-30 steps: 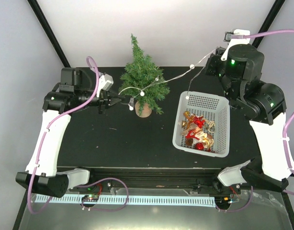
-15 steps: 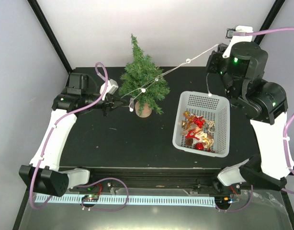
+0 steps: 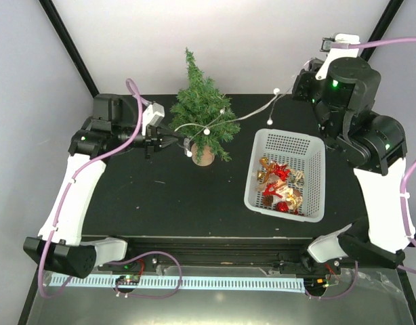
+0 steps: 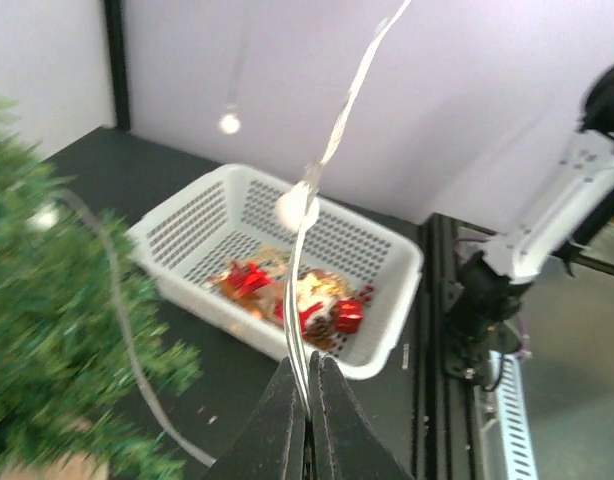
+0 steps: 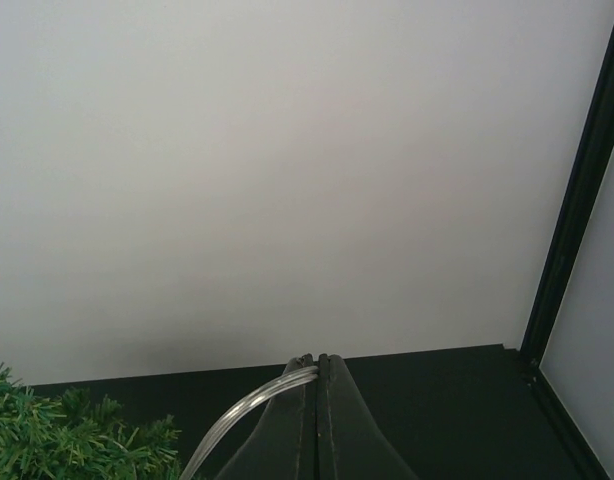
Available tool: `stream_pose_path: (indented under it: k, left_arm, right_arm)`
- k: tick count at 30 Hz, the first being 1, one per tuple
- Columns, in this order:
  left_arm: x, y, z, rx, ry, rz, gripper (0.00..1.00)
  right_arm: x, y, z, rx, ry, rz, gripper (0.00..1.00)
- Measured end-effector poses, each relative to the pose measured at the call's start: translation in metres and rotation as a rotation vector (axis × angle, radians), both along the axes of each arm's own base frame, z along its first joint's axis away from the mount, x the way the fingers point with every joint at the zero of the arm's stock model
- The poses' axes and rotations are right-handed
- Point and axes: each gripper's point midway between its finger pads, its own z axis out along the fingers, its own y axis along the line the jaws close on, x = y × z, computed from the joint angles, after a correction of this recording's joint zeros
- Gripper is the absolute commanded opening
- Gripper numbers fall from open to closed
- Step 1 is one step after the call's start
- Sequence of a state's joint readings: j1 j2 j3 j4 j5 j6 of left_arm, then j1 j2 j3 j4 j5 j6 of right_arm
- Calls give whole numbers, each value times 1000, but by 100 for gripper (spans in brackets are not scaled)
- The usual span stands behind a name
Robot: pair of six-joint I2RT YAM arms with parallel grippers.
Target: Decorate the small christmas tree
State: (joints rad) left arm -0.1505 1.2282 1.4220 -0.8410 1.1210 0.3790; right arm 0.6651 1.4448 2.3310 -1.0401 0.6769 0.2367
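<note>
The small christmas tree (image 3: 201, 112) stands in its brown pot (image 3: 202, 156) at the back middle of the black table; its blurred branches (image 4: 47, 330) fill the left of the left wrist view. A clear light string (image 3: 252, 108) with white bulbs drapes over the tree. Just left of the pot, my left gripper (image 3: 183, 142) (image 4: 309, 368) is shut on the string (image 4: 307, 290). My right gripper (image 3: 304, 69) (image 5: 318, 358) is raised at the back right, shut on the string's other part (image 5: 237, 415). A loose end with a bulb (image 3: 269, 122) hangs by the basket.
A white perforated basket (image 3: 315, 196) (image 4: 392, 330) stands right of the tree, holding red and gold ornaments (image 3: 279, 184). Black frame posts (image 3: 69, 44) rise at the back corners. The table's front edge runs along a rail (image 3: 215, 281).
The left gripper moved slightly right, then came back a little beside the pot. The string went taut and slackened, and its loose end swung along the basket's far rim.
</note>
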Motion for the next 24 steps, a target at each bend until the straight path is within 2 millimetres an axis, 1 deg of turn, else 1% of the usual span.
stream_pose_path:
  k: [2, 4, 7, 10, 12, 15, 18, 21, 24]
  left_arm:
    - [-12, -10, 11, -21, -9, -54, 2]
    - [-28, -23, 18, -36, -15, -117, 2]
    - [-50, -35, 24, -47, -19, -187, 2]
    - [-61, -39, 22, -47, -17, -214, 2]
    - [-63, -40, 11, -32, 1, -219, 2]
    - [-59, -40, -10, 6, 29, -204, 1]
    - [-51, -39, -36, 55, 76, -182, 2]
    - [-42, -40, -55, 94, 104, -168, 2]
    - [-30, -39, -69, 136, 116, -141, 2]
  right_arm:
    - [-3, -3, 0, 0, -1, -3, 1]
    - [-6, -6, 0, 1, -3, -7, 1]
    - [-11, -11, 0, 2, -6, -15, 1]
    - [-15, -16, 0, 4, -10, -22, 1]
    - [-17, -17, 0, 4, -11, -23, 1]
    - [-19, -19, -1, 3, -11, -26, 1]
    - [-19, -19, -2, 1, -8, -28, 1]
    - [-18, -19, -4, -2, -5, -28, 1]
    - [-16, -17, -5, -5, -1, -28, 1]
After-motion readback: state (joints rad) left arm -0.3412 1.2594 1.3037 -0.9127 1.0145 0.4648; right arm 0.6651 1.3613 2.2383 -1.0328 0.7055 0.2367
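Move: In front of the tree, the left hand holds one end of the light string. The tree's middle lies about 12 cm ahead of it, 6 cm to its right and 15 cm below; the basket of ornaments is roughly 6 cm ahead, 33 cm to the right and some 32 cm lower. From the right hand, holding the string's other side high up, the tree's middle is about 8 cm ahead, 25 cm left and 33 cm below; the basket is nearly straight underneath, some 50 cm down. Swinging back about 6 cm and right 4 cm with a slight rise, the left hand then sinks some 9 cm while easing about 3 cm forward again, down towards the pot. Its shut fingers keep the string and the wrist turns clockwise by up to 15 degrees, the tips dipping. The right hand, still pinching the string up high, drifts about 2 cm back and 2 cm right. ##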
